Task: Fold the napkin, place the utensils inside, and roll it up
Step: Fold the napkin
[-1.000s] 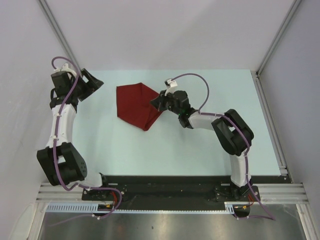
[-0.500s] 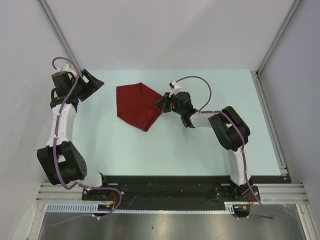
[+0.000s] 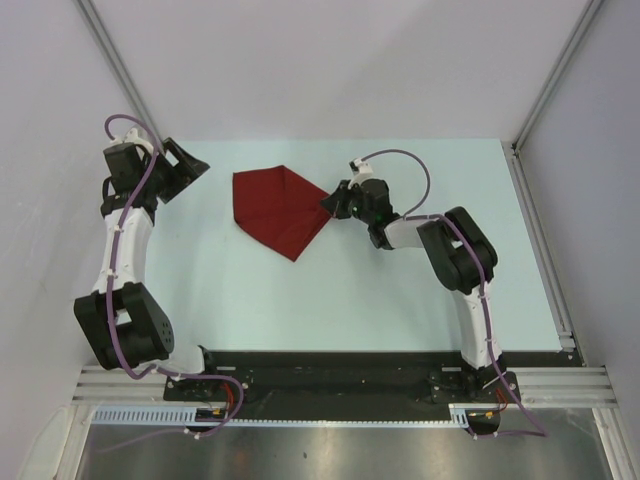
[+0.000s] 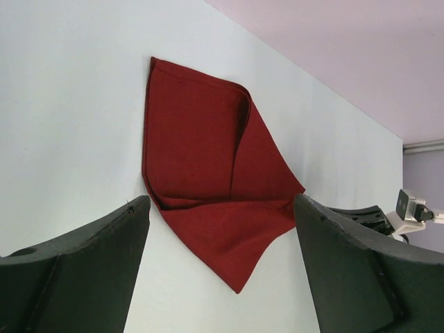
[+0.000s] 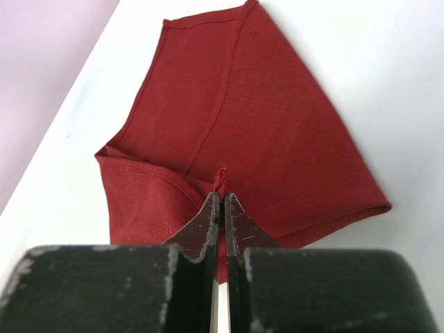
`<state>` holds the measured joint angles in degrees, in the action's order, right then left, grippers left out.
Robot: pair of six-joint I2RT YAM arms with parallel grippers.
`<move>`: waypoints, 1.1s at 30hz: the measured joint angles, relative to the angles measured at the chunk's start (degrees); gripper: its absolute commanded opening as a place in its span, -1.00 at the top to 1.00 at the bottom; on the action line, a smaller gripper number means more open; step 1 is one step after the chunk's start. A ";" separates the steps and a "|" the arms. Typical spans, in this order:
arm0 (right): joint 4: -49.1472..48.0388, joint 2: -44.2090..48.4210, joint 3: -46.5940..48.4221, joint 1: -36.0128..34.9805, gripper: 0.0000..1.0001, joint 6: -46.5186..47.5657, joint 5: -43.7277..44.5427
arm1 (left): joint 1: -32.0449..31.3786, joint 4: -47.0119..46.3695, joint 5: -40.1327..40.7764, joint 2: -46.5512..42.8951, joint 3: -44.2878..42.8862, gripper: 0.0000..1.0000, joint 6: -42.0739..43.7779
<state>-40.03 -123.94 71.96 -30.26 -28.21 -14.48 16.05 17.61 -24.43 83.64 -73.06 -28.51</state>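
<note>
The dark red napkin (image 3: 272,208) lies partly folded on the pale table, left of middle. My right gripper (image 3: 329,206) is shut on a small pinch of the napkin's right corner; the right wrist view shows the cloth (image 5: 263,118) nipped between the closed tips of that gripper (image 5: 222,198). My left gripper (image 3: 196,165) hovers open at the far left, apart from the cloth. In the left wrist view its gripper (image 4: 220,208) frames the napkin (image 4: 201,159) between wide-spread fingers. The utensils are out of view.
The light table (image 3: 400,300) is bounded by white walls at the back and sides. A metal rail (image 3: 541,240) runs along its right edge. The arm bases stand on a black plate (image 3: 340,375) at the near edge.
My right gripper has moved to the right with the napkin's corner in it, drawing that side of the cloth out into a point. The left arm has not moved.
</note>
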 measured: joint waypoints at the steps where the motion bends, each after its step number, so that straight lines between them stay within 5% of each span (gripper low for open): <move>1: -0.02 -0.28 0.37 0.17 1.00 0.02 0.00 | 0.00 0.00 0.00 0.00 0.00 -0.77 0.00; 11: 0.07 -2.80 1.70 1.53 1.00 0.59 -0.02 | 0.00 -0.15 -0.02 0.00 0.00 -0.77 0.00; 15: 0.94 -3.15 2.36 2.10 0.05 0.79 -0.79 | 0.00 -0.37 -0.02 0.02 0.00 -0.77 0.00; 18: 1.51 -3.13 2.93 2.49 -0.34 1.27 -1.40 | 0.00 -0.39 -0.02 0.11 0.00 -0.77 0.00; 24: 5.92 -2.91 4.35 3.32 -0.65 4.90 -2.45 | 0.00 -0.39 -0.20 0.42 0.00 -0.77 0.00; 33: 16.85 -4.31 17.31 7.69 -0.70 9.01 -8.61 | 0.00 -0.42 -0.24 0.48 0.20 -0.77 0.00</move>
<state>-23.18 -128.25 89.27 -22.57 -19.20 -23.09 16.05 17.19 -24.67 84.12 -72.86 -28.51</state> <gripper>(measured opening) 0.849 0.886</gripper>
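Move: The right hand still pinches the napkin's flap; its laying spot is about 2 cm ahead, 1 cm right and 3 cm below. The napkin's right corner is roughly 3 cm ahead and 4 cm right, its near corner some 13 cm back and 7 cm left, its top corner about 9 cm ahead and 10 cm left, all similarly low. From the left hand the laying spot lies some 30 cm right, 4 cm ahead and 19 cm below. The right hand lowers the flap about 2 cm, edging forward-right, opens to release, then lifts away forward-right 5 cm. ##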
